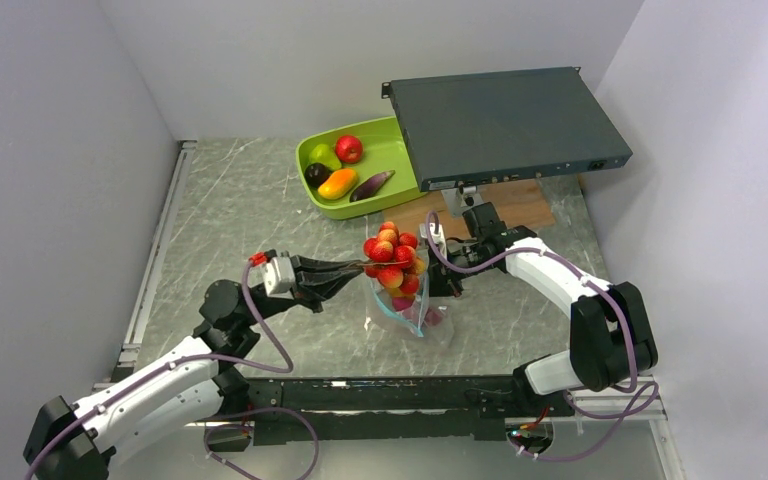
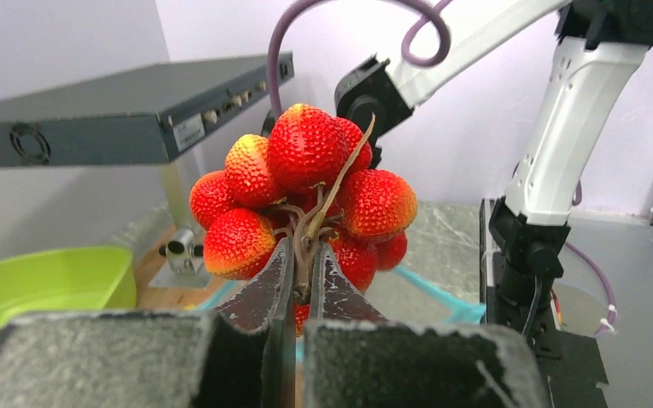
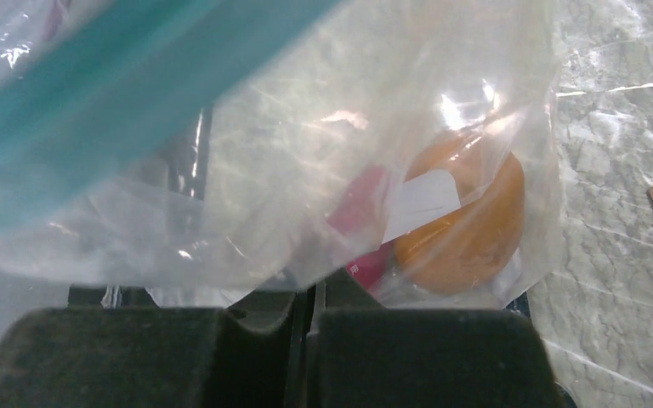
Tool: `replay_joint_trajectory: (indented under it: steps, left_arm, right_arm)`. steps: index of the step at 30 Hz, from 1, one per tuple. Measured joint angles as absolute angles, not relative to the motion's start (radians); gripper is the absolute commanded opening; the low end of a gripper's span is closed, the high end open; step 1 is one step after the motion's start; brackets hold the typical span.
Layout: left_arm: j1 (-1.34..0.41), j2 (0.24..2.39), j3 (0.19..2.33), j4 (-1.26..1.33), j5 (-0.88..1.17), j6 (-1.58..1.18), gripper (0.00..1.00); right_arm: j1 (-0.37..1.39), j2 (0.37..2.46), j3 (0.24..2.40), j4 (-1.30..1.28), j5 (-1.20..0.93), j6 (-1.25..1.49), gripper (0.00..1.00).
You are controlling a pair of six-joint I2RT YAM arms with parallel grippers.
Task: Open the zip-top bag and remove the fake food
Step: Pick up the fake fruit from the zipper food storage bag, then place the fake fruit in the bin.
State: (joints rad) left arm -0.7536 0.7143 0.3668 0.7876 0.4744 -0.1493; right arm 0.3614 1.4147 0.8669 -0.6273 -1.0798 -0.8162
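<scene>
A red bunch of fake fruit (image 1: 392, 258) hangs above the mouth of the zip-top bag (image 1: 417, 316). My left gripper (image 1: 365, 268) is shut on its brown stem (image 2: 308, 246), with the berries (image 2: 306, 183) fanned out beyond the fingertips. My right gripper (image 1: 442, 268) is shut on the bag's clear plastic (image 3: 247, 195) near its mouth, holding it up. The blue zip strip (image 3: 93, 102) runs across the right wrist view. An orange piece (image 3: 468, 221) and a pink piece (image 3: 361, 208) of fake food lie inside the bag.
A lime-green tray (image 1: 385, 140) at the back holds a red apple (image 1: 349, 148), green pear (image 1: 322, 155), dark plum (image 1: 316, 173), orange mango (image 1: 337, 183) and purple eggplant (image 1: 371, 185). A dark flat metal box (image 1: 505, 125) stands raised over a wooden board (image 1: 525, 205).
</scene>
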Motion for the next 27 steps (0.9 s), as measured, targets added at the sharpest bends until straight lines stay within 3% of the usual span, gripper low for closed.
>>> replay_joint_trajectory:
  steps: [13, 27]
  left_arm:
    - [-0.743, 0.714, 0.416, 0.6, 0.402, -0.085, 0.0]
    - [-0.604, 0.739, 0.527, 0.55, 0.285, -0.09, 0.0]
  right_arm:
    - [0.361, 1.415, 0.867, -0.646, -1.074, -0.86, 0.0]
    - [0.361, 1.414, 0.867, -0.651, -1.053, -0.884, 0.0]
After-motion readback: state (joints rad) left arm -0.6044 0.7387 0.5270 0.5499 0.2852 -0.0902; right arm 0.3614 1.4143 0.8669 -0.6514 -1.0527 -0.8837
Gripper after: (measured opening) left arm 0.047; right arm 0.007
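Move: From my left hand, which already holds the red fruit bunch by its stem, the green tray's middle is some 32 cm ahead, roughly in line sideways and about 28 cm below. In the tray's near part, the orange pepper lies about 30 cm ahead and 6 cm left of me, and the eggplant 30 cm ahead and 2 cm right. The bag's mouth is some 3 cm ahead, 9 cm right and 24 cm below. From my right hand the tray is about 29 cm ahead, 14 cm left and 8 cm lower. With the stem still pinched, I swing the red bunch away from the bag towards the green tray. My left hand first dips under 3 cm while easing forward, then climbs again as it sweeps about 8 cm forward and half that to the left, turning some 20 degrees counter-clockwise. My right hand stays put, shut on the bag's edge. ##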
